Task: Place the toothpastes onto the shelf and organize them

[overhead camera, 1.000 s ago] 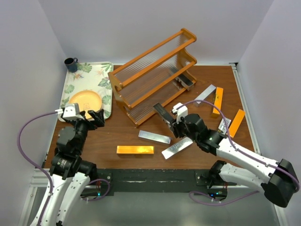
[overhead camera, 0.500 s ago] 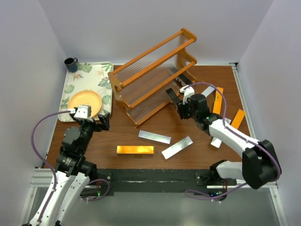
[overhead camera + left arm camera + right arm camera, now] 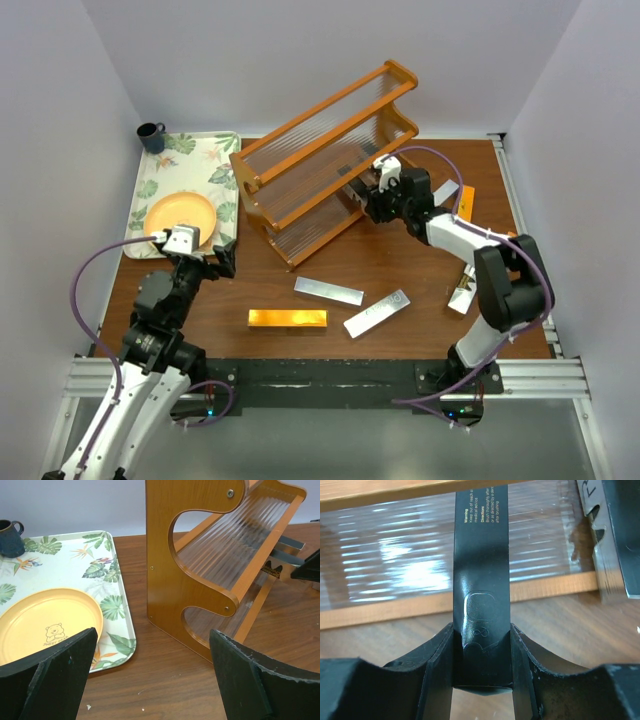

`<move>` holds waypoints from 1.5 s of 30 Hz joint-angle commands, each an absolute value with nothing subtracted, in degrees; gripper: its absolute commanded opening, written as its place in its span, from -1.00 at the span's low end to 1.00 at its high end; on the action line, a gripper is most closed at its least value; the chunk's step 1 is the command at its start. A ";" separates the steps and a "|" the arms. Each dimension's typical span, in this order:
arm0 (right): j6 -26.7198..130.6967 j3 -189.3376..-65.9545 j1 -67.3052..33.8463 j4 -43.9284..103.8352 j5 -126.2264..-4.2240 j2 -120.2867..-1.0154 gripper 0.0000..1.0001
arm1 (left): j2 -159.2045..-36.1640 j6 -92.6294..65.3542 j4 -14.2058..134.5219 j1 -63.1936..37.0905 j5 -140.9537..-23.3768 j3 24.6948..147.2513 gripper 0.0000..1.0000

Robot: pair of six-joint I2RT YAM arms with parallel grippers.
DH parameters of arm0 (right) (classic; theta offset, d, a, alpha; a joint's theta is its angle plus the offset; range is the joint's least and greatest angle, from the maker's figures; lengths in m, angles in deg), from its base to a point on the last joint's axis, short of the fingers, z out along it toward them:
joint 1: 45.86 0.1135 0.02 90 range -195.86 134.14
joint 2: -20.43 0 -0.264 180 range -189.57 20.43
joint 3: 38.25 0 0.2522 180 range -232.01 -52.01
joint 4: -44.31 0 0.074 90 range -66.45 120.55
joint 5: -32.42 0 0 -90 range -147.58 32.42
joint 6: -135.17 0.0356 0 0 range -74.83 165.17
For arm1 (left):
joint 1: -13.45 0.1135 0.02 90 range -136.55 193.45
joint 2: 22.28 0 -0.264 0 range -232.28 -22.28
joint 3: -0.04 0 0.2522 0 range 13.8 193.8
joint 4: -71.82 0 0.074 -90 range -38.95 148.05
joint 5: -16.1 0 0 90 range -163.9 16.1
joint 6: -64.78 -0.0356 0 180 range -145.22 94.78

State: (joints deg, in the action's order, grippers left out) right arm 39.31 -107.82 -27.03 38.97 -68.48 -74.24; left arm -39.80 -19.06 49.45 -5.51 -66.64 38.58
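The orange-brown shelf stands slanted at the back of the table. My right gripper is shut on a dark grey toothpaste carton, whose far end points at the ribbed slat of the lowest tier. A silver carton lies on that tier just to the right. Loose toothpastes lie on the table: a silver one, an orange-gold one and another silver one. My left gripper hangs open and empty near the tray corner, with the shelf's end panel ahead of it.
A floral tray with a yellow plate lies at the left, a dark mug behind it. More cartons lie to the right: an orange one and a silver one. White walls enclose the table.
My right arm has carried the dark carton from the table's middle up to the shelf's lowest tier. The left gripper has drifted slightly right, still open.
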 commanded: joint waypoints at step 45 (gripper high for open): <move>38.93 -117.23 -28.63 35.12 -69.56 -76.44 0.88 | -38.89 -20.91 53.48 -6.06 -68.28 37.80 1.00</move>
State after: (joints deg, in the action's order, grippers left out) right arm 36.62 -119.32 -28.60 35.87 -74.03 -84.47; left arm -40.41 -20.33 50.31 -5.73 -68.19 38.29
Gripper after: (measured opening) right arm 0.932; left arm 0.996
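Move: The right hand holds the dark toothpaste box by its near end, with the far end already inside the shelf's lowest tier. Its resting place there centres about 8 cm ahead, 4 cm left and 6 cm below this hand. The placed box stands roughly 13 cm ahead and 6 cm right; the silver box lies on the table some 19 cm back and 9 cm left. From the left hand that resting place is about 25 cm ahead, 26 cm right and well below. Forward, sinking and drifting a little left, the right hand slides the dark toothpaste box about 5 cm farther into the lowest tier, under the next rail, lowering it some 3 cm. There it halts, opens its fingers wide and lets go, then starts to lift about 2 cm and ease back from the box's near end. ##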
